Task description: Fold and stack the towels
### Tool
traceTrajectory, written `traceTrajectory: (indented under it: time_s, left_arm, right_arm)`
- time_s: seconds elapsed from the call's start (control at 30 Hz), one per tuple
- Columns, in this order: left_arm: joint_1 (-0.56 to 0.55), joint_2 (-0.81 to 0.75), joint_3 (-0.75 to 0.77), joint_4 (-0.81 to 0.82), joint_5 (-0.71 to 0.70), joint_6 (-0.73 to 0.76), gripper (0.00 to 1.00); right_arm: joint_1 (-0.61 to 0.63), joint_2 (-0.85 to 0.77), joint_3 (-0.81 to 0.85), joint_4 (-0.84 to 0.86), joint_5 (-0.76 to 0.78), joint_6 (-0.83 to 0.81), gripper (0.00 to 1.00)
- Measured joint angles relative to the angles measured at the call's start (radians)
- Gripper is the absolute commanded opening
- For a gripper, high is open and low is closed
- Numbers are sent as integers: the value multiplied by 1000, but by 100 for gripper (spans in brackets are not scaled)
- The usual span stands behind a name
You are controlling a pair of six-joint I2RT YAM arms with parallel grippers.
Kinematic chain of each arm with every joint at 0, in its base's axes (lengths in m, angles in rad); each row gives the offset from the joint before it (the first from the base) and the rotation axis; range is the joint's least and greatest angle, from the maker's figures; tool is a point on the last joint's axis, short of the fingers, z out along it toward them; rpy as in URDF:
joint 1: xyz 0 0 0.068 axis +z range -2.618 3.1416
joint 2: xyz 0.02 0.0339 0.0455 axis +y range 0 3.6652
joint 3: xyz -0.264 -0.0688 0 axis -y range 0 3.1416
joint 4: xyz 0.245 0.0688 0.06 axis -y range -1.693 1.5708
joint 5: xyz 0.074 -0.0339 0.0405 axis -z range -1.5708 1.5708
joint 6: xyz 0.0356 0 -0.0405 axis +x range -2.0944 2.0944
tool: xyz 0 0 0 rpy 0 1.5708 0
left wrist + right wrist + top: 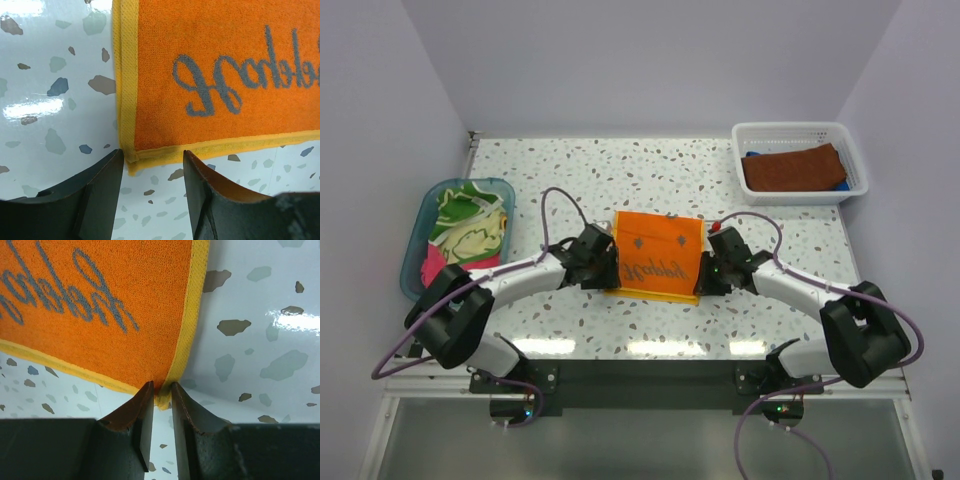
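An orange towel (658, 255) with grey script and a yellow hem lies flat in the middle of the table. My left gripper (605, 272) is at its near left corner. In the left wrist view that corner of the towel (215, 65) lies between the tips of the open left gripper (152, 156), unpinched. My right gripper (703, 280) is at the near right corner. The right wrist view shows the right gripper (162, 387) narrowed onto the bunched corner of the towel (100, 305). A rust brown towel (792, 168) lies over a blue one (840, 185) in the basket.
A white mesh basket (800, 130) stands at the back right. A teal tub (420, 235) at the left holds a green and yellow patterned towel (470, 225) and a pink one (433, 262). White walls close in the table at the back and sides.
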Motion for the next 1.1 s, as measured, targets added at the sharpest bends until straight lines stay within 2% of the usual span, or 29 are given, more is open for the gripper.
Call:
traceTrajectory:
  time_s: [0.2, 0.33, 0.53, 0.67, 0.77, 0.97, 1.07, 1.1]
  left_arm:
    - [-8, 8, 9, -3, -6, 0, 56]
    - [-13, 19, 16, -7, -7, 0, 56]
    - [-19, 27, 30, -11, -20, 0, 50]
    - [-25, 39, 42, -21, -28, 0, 39]
    - [-31, 47, 53, -37, -38, 0, 37]
    - [-37, 53, 67, -49, -51, -1, 25]
    - [-37, 63, 74, -51, -55, -2, 4]
    - [-37, 66, 76, -51, -56, -3, 1]
  right_arm:
    - [0, 0, 0, 2, 0, -1, 12]
    - [0, 0, 0, 2, -2, -2, 1]
    - [0, 0, 8, -5, -3, -4, 0]
    - [0, 0, 14, -5, -4, -5, 0]
    - [0, 0, 14, -5, -5, -5, 0]
    - [0, 0, 14, -5, -9, -6, 0]
    - [0, 0, 14, -5, -13, -8, 0]
    - [0, 0, 14, -4, -15, -9, 0]
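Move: The orange towel's near-left corner lies about 1 cm left of the left hand point and 1 cm below it, level fore and aft, between the open fingers. The towel's near-right corner is already between the right fingertips, about 1 cm below. The towel's far edge runs some 18 cm ahead of both hands. The green tub stands roughly 32 cm left of the left hand and 10 cm forward; the white basket is some 21 cm right of the right hand and 28 cm forward. Shut the right gripper fully on the upper layer at the towel's near-right corner, then ease that hand up about half a centimetre, keeping the pinch. Let the left gripper creep some 1 cm right and slightly forward, low over the near-left corner, and close it from about half open to nearly shut on the upper layer there. ##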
